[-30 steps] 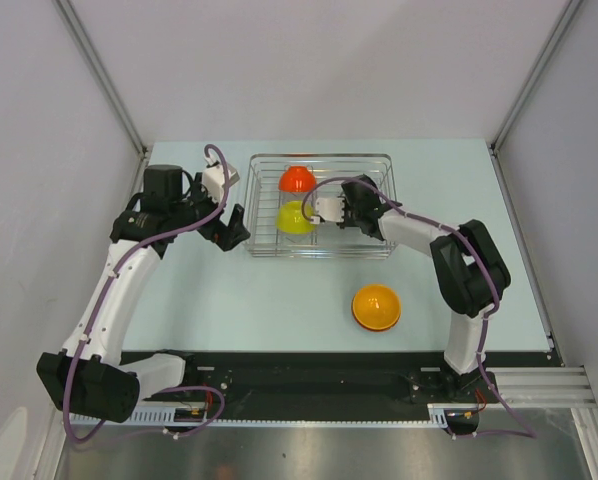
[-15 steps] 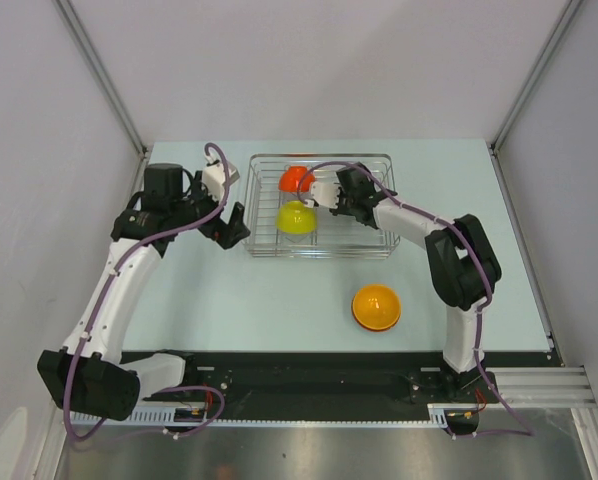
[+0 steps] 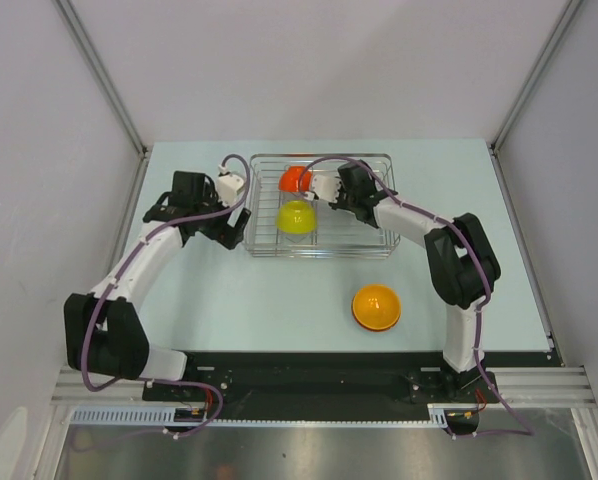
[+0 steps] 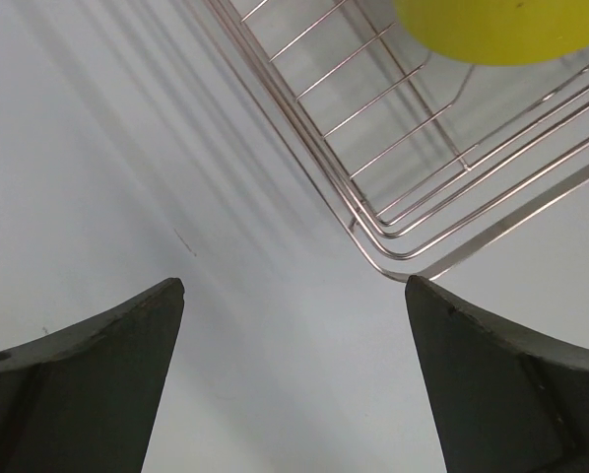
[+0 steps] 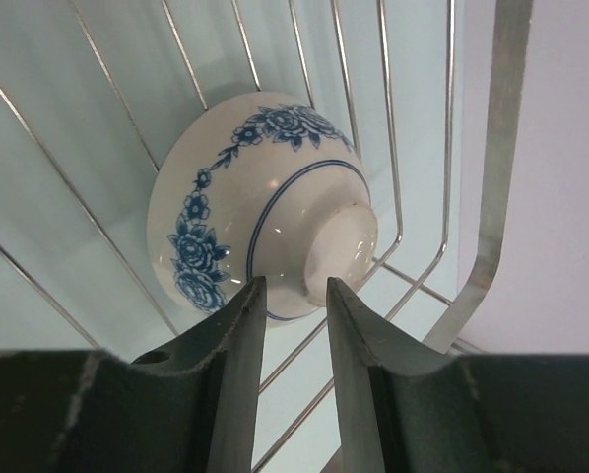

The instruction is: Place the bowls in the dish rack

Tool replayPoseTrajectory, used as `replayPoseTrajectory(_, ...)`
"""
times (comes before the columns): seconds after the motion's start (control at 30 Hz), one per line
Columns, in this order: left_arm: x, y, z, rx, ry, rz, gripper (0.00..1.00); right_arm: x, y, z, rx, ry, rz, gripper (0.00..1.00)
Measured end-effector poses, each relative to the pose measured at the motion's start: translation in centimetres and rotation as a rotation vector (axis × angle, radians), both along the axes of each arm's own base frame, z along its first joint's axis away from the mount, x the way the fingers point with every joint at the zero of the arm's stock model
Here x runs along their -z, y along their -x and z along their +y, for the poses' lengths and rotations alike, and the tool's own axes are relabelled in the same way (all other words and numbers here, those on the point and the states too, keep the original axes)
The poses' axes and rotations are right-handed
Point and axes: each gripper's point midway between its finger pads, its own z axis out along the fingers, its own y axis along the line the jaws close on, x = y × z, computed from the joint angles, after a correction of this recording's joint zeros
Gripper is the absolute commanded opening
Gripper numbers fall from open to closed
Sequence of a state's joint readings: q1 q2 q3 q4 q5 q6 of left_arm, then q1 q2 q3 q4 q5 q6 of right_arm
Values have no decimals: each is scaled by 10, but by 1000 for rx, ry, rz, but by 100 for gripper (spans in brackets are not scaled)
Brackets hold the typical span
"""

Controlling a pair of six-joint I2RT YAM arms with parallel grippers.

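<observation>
The dish rack (image 3: 321, 254) stands at the back middle of the table. Inside it a red bowl (image 3: 294, 178) rests at the back left, with a yellow bowl (image 3: 296, 217) upside down in front of it. My right gripper (image 3: 328, 190) is over the rack beside the red bowl, part open above a white bowl (image 5: 235, 217) with blue flowers. In the right wrist view its fingertips (image 5: 245, 296) are apart near the foot of that bowl, which rests on the rack wires (image 5: 393, 148). An orange bowl (image 3: 376, 306) stands upright on the table in front of the rack. My left gripper (image 3: 231, 224) is open at the rack's left side.
In the left wrist view the left gripper (image 4: 294, 286) hangs over bare table, with the rack's corner (image 4: 378, 236) and the yellow bowl (image 4: 501, 30) just ahead. Grey walls close in the table on three sides.
My right gripper has moved a little toward the back of the rack, up next to the red bowl. The left arm has swung its elbow inward; its gripper stays by the rack's left side.
</observation>
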State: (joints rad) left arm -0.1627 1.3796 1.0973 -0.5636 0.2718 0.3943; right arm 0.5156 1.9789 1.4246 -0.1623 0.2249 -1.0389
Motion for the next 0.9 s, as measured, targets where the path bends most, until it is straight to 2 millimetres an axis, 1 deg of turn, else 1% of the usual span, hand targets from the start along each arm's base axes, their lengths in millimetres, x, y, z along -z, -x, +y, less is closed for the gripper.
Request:
replayPoseTrajectory(0.2, 16, -9, 15, -39, -78, -14, 100, -1, -7, -8, 30, -9, -20, 36)
replayPoseTrajectory(0.43, 33, -8, 24, -55, -132, 1, 100, 5, -13, -21, 69, -1, -19, 36)
replayPoseTrajectory(0.9, 34, -10, 29, -64, -155, -4, 100, 1, -35, -51, 180, 4, -89, 36)
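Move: The blue-and-white bowl already sits in the dish rack close to the right hand's fingertips, its middle roughly 3 cm left, 2 cm ahead and 4 cm below. The red bowl stands about 13 cm to that hand's left and 1 cm back, the yellow-green bowl also 13 cm left but 9 cm back, both some 3 cm lower. From the left hand the blue-and-white bowl is about 11 cm ahead, 24 cm right and 7 cm lower. Past the blue-and-white bowl's right flank, the right hand works about 5 cm to the right and 3.5 cm forward at nearly level height, towards the rack's far right corner, yawing some 10 degrees clockwise with its part-open fingers unchanged. Beside the rack's left end, the wide-open left hand sinks about 3.5 cm and eases 3 cm left, rolling slightly. ##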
